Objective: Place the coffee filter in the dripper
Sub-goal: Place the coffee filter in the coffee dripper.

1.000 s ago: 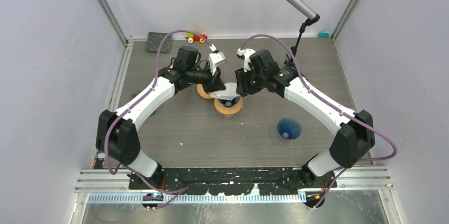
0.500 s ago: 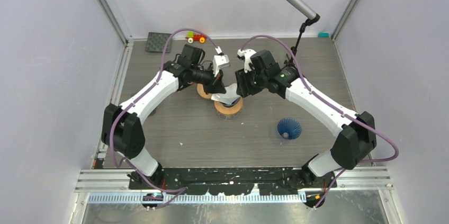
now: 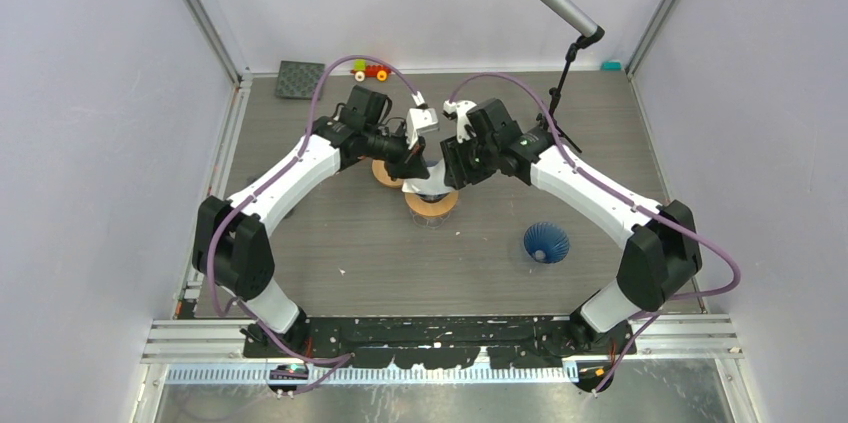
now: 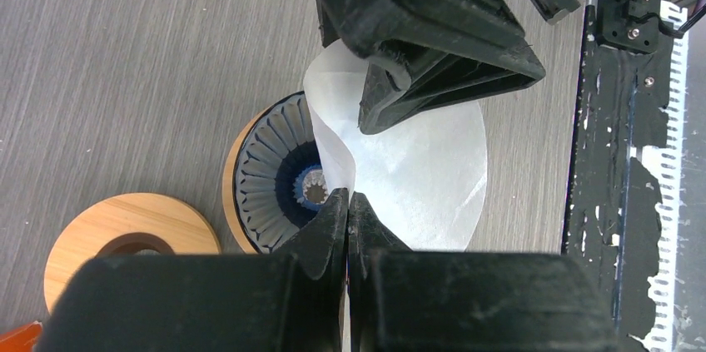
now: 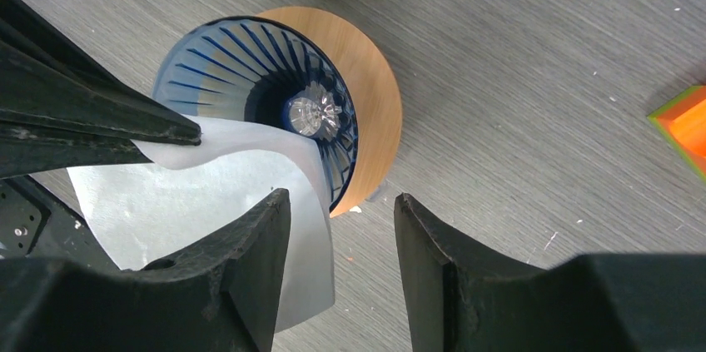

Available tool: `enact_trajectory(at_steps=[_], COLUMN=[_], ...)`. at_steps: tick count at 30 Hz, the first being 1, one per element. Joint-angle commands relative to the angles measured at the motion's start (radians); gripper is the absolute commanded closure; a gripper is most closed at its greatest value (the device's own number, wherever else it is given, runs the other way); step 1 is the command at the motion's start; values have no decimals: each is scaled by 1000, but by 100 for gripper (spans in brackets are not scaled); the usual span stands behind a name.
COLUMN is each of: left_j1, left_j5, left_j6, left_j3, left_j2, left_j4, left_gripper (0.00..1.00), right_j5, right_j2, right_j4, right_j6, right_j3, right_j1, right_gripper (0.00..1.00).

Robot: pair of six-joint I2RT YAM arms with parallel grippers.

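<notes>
The blue ribbed dripper (image 3: pixel 432 203) sits in a wooden ring at mid-table, its funnel open (image 5: pixel 241 69). A white paper coffee filter (image 4: pixel 416 161) hangs over the dripper's near side, folded and partly unfurled, one edge dipping into the funnel (image 5: pixel 283 148). My left gripper (image 4: pixel 348 202) is shut on the filter's edge, just above the dripper's centre hole. From the other side, my right gripper (image 5: pixel 341 210) stands open. Its left finger lies against the paper, and the filter's free edge reaches into the gap without being clamped. In the top view both grippers (image 3: pixel 415 165) (image 3: pixel 452 168) meet over the dripper.
A second wooden ring (image 3: pixel 383 173) lies just left of the dripper. Another blue fluted cone (image 3: pixel 546 242) stands at right. Along the back are a microphone on a stand (image 3: pixel 556 1), a toy car (image 3: pixel 371 70), a black pad (image 3: pixel 300 79) and a teal piece (image 3: pixel 610 65).
My left gripper has barely moved over the dripper, its jaws staying shut on the filter. The right gripper has also stayed nearly in place.
</notes>
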Motion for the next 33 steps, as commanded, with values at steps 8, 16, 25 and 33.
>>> enact_trajectory(at_steps=[8,16,25,33], left_j1=[-7,-8,-8,-19], left_j5=[0,-18,-113,-243], left_j6=[104,98,-7,-178], left_j3=[118,118,106,96], left_j2=[29,26,10,-9], left_j4=[-150,-150,-122,-112], left_gripper=[100,90,58,25], right_j5=[-45,-53,-45,-40], right_j2=[25,52,64,51], right_j4=[58,70,72,71], right_j6=[0,9,21,29], right_j3=[6,3,13,11], right_j1=[-4,-4,-3,-3], right_gripper=[46,46,47,47])
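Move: The left gripper pinches the coffee filter above the dripper, whose middle is about 2 cm ahead, 2 cm right and 7 cm below. From the right gripper, open astride the filter, the dripper is roughly 1 cm ahead, 4 cm left and 5 cm below. The spare wooden ring lies about 9 cm farther out than the dripper and 7 cm left of it, on the table; the second blue dripper sits some 8 cm back and 20 cm right of the right gripper, 12 cm below. Lower the right gripper about 2.5 cm towards the dripper, easing 1 cm left, half open, with its fingers still astride the filter. Hold the left pinch with a slight lift, then open the left fingers wide to let go of the filter, drawing them about 1.5 cm left and a little forward while the wrist turns slightly counter-clockwise. ##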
